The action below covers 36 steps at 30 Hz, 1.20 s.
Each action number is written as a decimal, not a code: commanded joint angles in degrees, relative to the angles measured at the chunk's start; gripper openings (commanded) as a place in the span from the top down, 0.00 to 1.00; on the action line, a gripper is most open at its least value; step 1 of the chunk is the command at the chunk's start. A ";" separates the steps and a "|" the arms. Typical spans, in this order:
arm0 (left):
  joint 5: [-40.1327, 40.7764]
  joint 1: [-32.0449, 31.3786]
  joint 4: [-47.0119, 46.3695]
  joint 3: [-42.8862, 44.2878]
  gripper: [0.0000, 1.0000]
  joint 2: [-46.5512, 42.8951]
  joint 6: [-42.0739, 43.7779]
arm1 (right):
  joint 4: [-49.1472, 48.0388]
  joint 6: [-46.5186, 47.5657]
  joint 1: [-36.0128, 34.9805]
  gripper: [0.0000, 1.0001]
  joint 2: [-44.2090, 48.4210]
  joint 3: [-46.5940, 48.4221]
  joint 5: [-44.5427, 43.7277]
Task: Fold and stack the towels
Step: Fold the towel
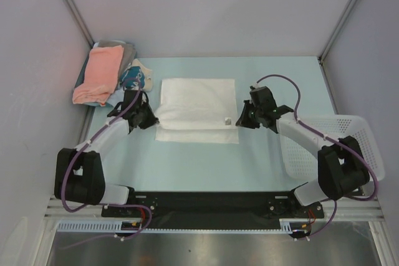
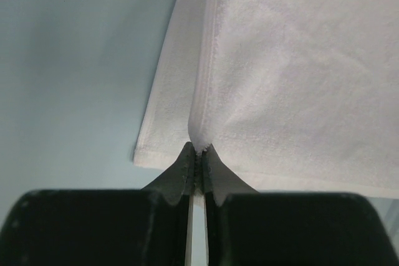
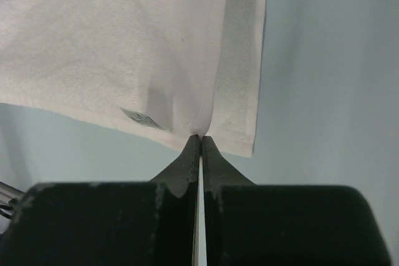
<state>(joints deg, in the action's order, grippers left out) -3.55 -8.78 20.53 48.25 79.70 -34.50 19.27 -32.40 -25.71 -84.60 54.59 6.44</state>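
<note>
A white towel (image 1: 198, 109) lies mid-table, its near part doubled over so a lower layer shows along the front. My left gripper (image 1: 151, 118) is shut on the towel's left edge; in the left wrist view a pinch of white cloth (image 2: 201, 138) sits between its closed tips (image 2: 200, 152). My right gripper (image 1: 240, 120) is shut on the right edge, near a small label (image 3: 144, 119), with cloth (image 3: 206, 116) rising from its tips (image 3: 200, 138). A salmon-pink towel (image 1: 98, 74) lies on a grey one (image 1: 121, 48) and a light blue one (image 1: 84, 74) at the back left.
A small teal bundle with white print (image 1: 134, 78) lies just right of the towel pile, close behind my left gripper. A white plastic basket (image 1: 355, 130) stands on the table's right side beside the right arm. Grey walls enclose the table on three sides.
</note>
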 commanded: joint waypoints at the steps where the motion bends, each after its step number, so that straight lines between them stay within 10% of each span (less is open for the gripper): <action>1: 1.79 -0.19 1.26 2.12 1.00 -4.64 0.49 | 1.65 0.59 -0.21 1.00 4.26 1.75 -1.95; 19: 0.56 -0.19 -8.14 -9.40 0.97 0.63 -1.00 | -8.80 -2.23 -3.29 1.00 -0.92 -10.46 0.24; 26: 1.26 -0.19 -7.62 -9.58 0.57 -1.12 -0.92 | -9.16 -2.14 -3.73 0.74 -0.49 -12.31 0.07; 36: 7.59 -1.59 -1.29 -2.29 0.38 -3.77 -0.13 | -2.04 -0.03 -2.76 0.53 4.45 -7.05 -4.77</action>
<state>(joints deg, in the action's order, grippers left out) 0.49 -9.28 18.04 41.82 77.01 -34.96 16.03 -33.63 -28.93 -80.25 44.18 3.60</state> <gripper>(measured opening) 0.609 0.469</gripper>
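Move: Both hands already pinch the lifted edge of the white towel. Its lower layer's near-left corner lies some 4 cm back, straight below the left hand by about 6 cm; the pink towel stack is about 20 cm ahead and 19 cm left of that hand. From the right hand the near-right corner lies about 5 cm back and 7 cm down, level sideways; the white basket is some 29 cm right, 5 cm back. Both hands flick up 2 cm, lower the pinched edge back and down about 8 cm, release and rise. ##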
